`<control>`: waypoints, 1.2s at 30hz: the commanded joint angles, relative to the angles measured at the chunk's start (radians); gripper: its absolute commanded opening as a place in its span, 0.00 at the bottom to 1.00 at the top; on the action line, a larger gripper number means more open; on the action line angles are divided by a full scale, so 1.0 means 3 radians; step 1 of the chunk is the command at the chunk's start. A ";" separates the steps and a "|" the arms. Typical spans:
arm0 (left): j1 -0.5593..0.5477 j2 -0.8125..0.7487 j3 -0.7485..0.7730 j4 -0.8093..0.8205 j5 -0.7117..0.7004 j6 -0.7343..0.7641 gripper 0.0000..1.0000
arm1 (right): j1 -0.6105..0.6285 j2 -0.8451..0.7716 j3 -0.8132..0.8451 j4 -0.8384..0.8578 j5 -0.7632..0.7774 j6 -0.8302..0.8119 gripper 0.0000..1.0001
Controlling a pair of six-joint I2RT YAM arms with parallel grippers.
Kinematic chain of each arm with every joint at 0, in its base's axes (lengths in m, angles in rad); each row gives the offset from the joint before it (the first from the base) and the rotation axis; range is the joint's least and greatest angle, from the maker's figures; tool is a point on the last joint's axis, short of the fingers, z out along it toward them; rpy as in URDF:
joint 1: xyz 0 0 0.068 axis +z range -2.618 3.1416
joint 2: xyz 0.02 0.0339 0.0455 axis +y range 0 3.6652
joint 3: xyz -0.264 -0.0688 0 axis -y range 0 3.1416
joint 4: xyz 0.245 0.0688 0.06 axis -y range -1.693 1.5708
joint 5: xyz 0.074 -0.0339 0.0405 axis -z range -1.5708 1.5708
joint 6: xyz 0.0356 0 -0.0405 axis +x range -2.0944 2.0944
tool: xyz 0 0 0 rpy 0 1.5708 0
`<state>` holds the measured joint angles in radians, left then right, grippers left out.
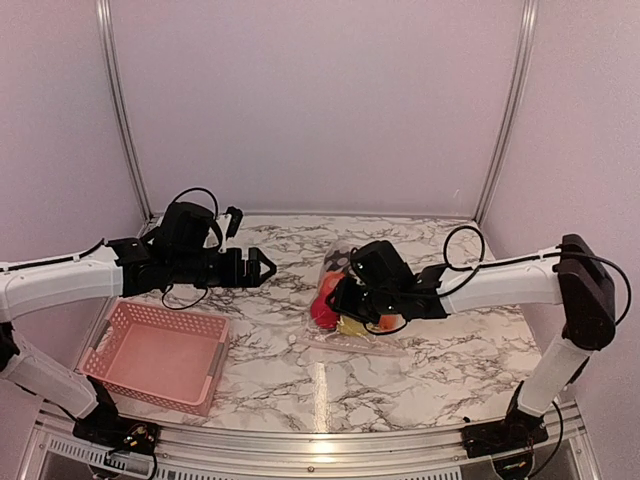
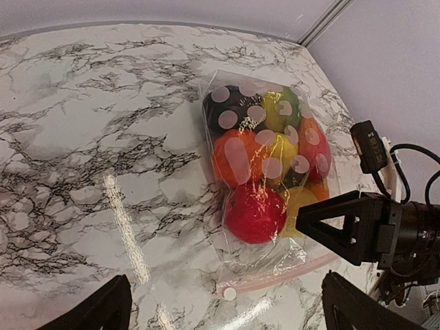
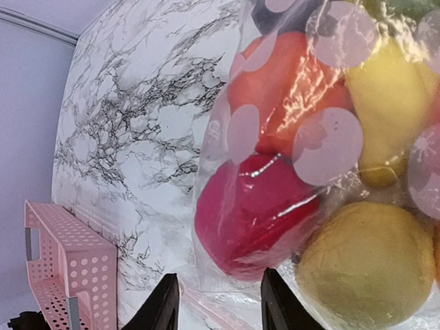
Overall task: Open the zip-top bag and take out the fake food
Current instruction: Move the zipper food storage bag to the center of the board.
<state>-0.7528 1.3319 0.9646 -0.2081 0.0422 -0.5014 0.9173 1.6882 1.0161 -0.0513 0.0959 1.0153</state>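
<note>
The zip-top bag (image 1: 345,310) lies on the marble table, packed with fake food: a red apple (image 2: 254,213), an orange pumpkin (image 2: 234,155), yellow pieces (image 3: 364,265), a dark one at the far end. Its pink zip strip (image 2: 295,273) with a white slider (image 2: 229,293) points toward the table's near edge. My right gripper (image 3: 218,306) hovers low over the apple end, jaws apart, with only loose bag film and the zip strip showing between them. One of its fingers (image 2: 330,223) shows black beside the bag. My left gripper (image 1: 268,268) hangs wide open left of the bag, holding nothing.
A pink mesh basket (image 1: 145,392) sits at the front left of the table, also at the left edge of the right wrist view as the basket (image 3: 69,275). Purple walls with metal posts close in the back and sides.
</note>
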 commanded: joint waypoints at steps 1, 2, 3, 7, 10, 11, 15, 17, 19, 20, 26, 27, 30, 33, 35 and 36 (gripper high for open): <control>-0.0015 0.0212 -0.0065 0.0253 0.0330 -0.0202 0.99 | 0.0036 -0.0287 -0.0091 -0.0417 0.0150 -0.0379 0.40; -0.0032 0.0266 -0.0058 0.0296 0.0369 -0.0226 0.98 | 0.0036 -0.0362 -0.0162 -0.0488 0.0202 -0.0402 0.41; -0.0054 0.0339 -0.0052 0.0334 0.0405 -0.0264 0.97 | 0.0036 -0.0438 -0.0227 -0.0540 0.0248 -0.0427 0.42; -0.0161 0.0683 0.0027 0.0425 0.0518 -0.0382 0.82 | -0.0007 -0.0741 -0.0437 -0.0757 0.0356 -0.0489 0.49; -0.0224 0.0909 0.0124 0.0442 0.0491 -0.0472 0.66 | -0.0159 -0.0932 -0.0618 -0.0753 0.0231 -0.0563 0.55; -0.0237 0.0971 0.0148 0.0446 0.0475 -0.0486 0.61 | -0.0238 -0.1017 -0.0686 -0.0692 0.0123 -0.0613 0.59; -0.0280 0.1227 0.0286 0.0446 0.0472 -0.0527 0.45 | -0.0611 -0.1067 -0.0832 -0.0424 -0.0267 -0.0852 0.67; -0.0321 0.1343 0.0371 0.0414 0.0469 -0.0532 0.42 | -0.0670 -0.0998 -0.0802 -0.0372 -0.0438 -0.0943 0.71; -0.0365 0.1444 0.0450 0.0364 0.0448 -0.0531 0.41 | -0.0716 -0.0922 -0.0807 -0.0317 -0.0543 -0.0992 0.75; -0.0382 0.1484 0.0477 0.0344 0.0441 -0.0532 0.40 | -0.0748 -0.0891 -0.0832 -0.0278 -0.0595 -0.1007 0.75; -0.0414 0.1660 0.0537 0.0257 0.0366 -0.0511 0.36 | -0.0870 -0.0787 -0.0996 -0.0104 -0.0701 -0.1052 0.75; -0.0419 0.1681 0.0538 0.0247 0.0359 -0.0501 0.36 | -0.0881 -0.0761 -0.1008 -0.0081 -0.0696 -0.1063 0.75; -0.0433 0.1744 0.0540 0.0246 0.0390 -0.0479 0.34 | -0.0911 -0.0647 -0.0989 0.0005 -0.0683 -0.1087 0.75; -0.0460 0.1828 0.0570 0.0241 0.0413 -0.0479 0.33 | -0.0932 -0.0517 -0.0860 0.0062 -0.0636 -0.1147 0.75; -0.0474 0.1863 0.0595 0.0261 0.0427 -0.0483 0.32 | -0.0972 -0.0418 -0.0744 0.0079 -0.0602 -0.1207 0.75; -0.0480 0.1892 0.0606 0.0278 0.0438 -0.0489 0.32 | -0.1017 -0.0362 -0.0688 0.0094 -0.0604 -0.1237 0.75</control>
<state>-0.8818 1.8641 1.1156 -0.1143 0.1711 -0.6605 0.6456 1.5261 0.7292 -0.0673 -0.0975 0.6937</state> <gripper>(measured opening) 0.323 0.749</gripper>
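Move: The right hand hangs over the left part of the food bag; the bag's right side, its goal, lies about 11 cm to its right and 7 cm below. The red fruit is some 2 cm ahead and 2 cm left of it, the yellow fruit 1 cm back and 6 cm right. From the left hand, the bag's left side is roughly 11 cm right, 1 cm back and 16 cm down, while the pink basket sits 14 cm back and 21 cm left. The left hand drops about 15 cm and swings some 10 cm right to the bag's left side by the red fruit, tipping down about 20 degrees as its wide-open fingers narrow to about a third. The right hand crosses over the bag some 11 cm to the right, opening its fingers well, then sinks about 5 cm with them astride the bag's right side, where they seem to touch the film. ##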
